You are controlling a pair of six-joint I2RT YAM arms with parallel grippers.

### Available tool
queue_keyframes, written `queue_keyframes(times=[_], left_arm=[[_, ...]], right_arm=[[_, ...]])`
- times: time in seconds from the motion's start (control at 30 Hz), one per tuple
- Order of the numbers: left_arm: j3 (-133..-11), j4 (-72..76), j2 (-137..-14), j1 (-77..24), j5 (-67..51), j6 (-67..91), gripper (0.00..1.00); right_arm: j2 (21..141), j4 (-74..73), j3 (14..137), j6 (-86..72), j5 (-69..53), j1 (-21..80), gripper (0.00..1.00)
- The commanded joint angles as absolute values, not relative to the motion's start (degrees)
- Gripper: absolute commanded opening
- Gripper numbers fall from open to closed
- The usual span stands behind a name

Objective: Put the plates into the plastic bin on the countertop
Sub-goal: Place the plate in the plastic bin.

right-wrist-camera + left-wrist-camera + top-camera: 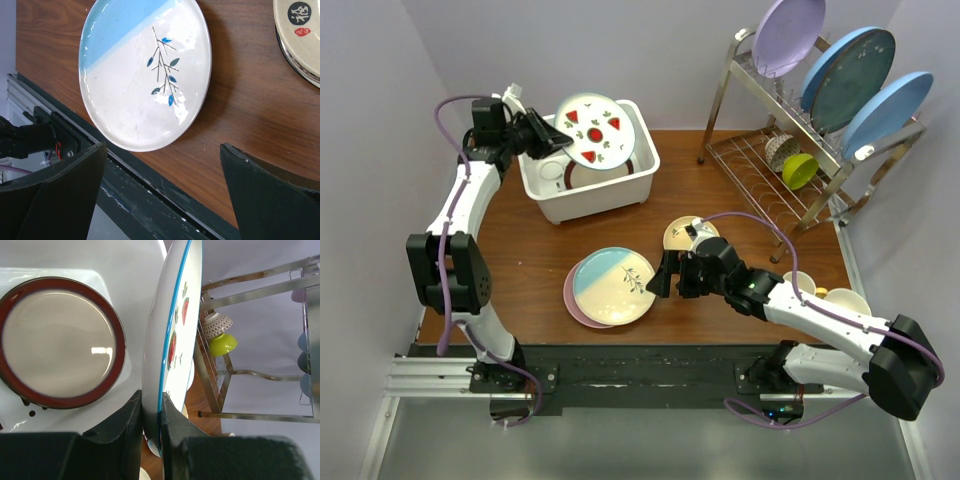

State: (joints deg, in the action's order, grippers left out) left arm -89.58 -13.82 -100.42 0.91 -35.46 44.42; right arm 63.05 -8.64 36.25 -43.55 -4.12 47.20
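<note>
My left gripper (548, 140) is shut on the rim of the white plate with red-green motifs (595, 130), holding it tilted above the plastic bin (590, 200). In the left wrist view that plate (172, 330) stands edge-on between the pads (131, 422). The maroon-rimmed cream plate (57, 342) lies flat in the bin. On the countertop (530, 260) the pale blue plate (615, 283) rests on the pink plate (570, 300). The small tan plate (678, 234) lies further right. My right gripper (660, 275) hovers open at the pale blue plate's (145, 75) right edge, touching nothing.
A chrome wire rack (760, 170) stands at the back right with upright lilac (785, 35) and blue plates (850, 75) and a yellow-green cup (800, 170). Two pale cups (825, 295) sit by my right arm. A black rail (640, 360) borders the near edge.
</note>
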Motion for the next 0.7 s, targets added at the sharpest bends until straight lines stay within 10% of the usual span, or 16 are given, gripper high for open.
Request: queue_keyframes(times=[0.0, 0.67], left_arm=[[-93.1, -5.5, -100.5, 2.1, -38.0, 45.8, 0.00], [-88.0, -6.5, -104.8, 3.1, -35.7, 42.4, 0.00]], right_arm=[[63.5, -8.3, 36.1, -42.6, -4.7, 47.0, 0.99], [64.9, -8.0, 36.0, -42.6, -5.2, 46.8, 0.99]])
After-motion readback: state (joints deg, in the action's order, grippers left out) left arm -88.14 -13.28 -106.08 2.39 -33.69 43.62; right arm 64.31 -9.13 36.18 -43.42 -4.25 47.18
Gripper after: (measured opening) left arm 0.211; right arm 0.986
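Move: The left hand already holds the watermelon-patterned plate above the white plastic bin, whose middle lies about 9 cm ahead of the hand, 7 cm to its right and 19 cm below. The red-rimmed plate inside is some 9 cm ahead, 11 cm right and 22 cm down; the blue-and-white plate on the counter is roughly 26 cm back and 16 cm right. From the idle right hand, the bin is about 40 cm ahead and 23 cm left, slightly lower. The left hand lowers the watermelon-patterned plate by about 6 cm towards the inside of the bin and the red-rimmed plate lying there, easing some 2 cm forward and to the left as it sinks and slowing towards the end. The wrist tips the fingers about 5 degrees farther down, while the fingers keep their pinch on the plate's near left edge. ##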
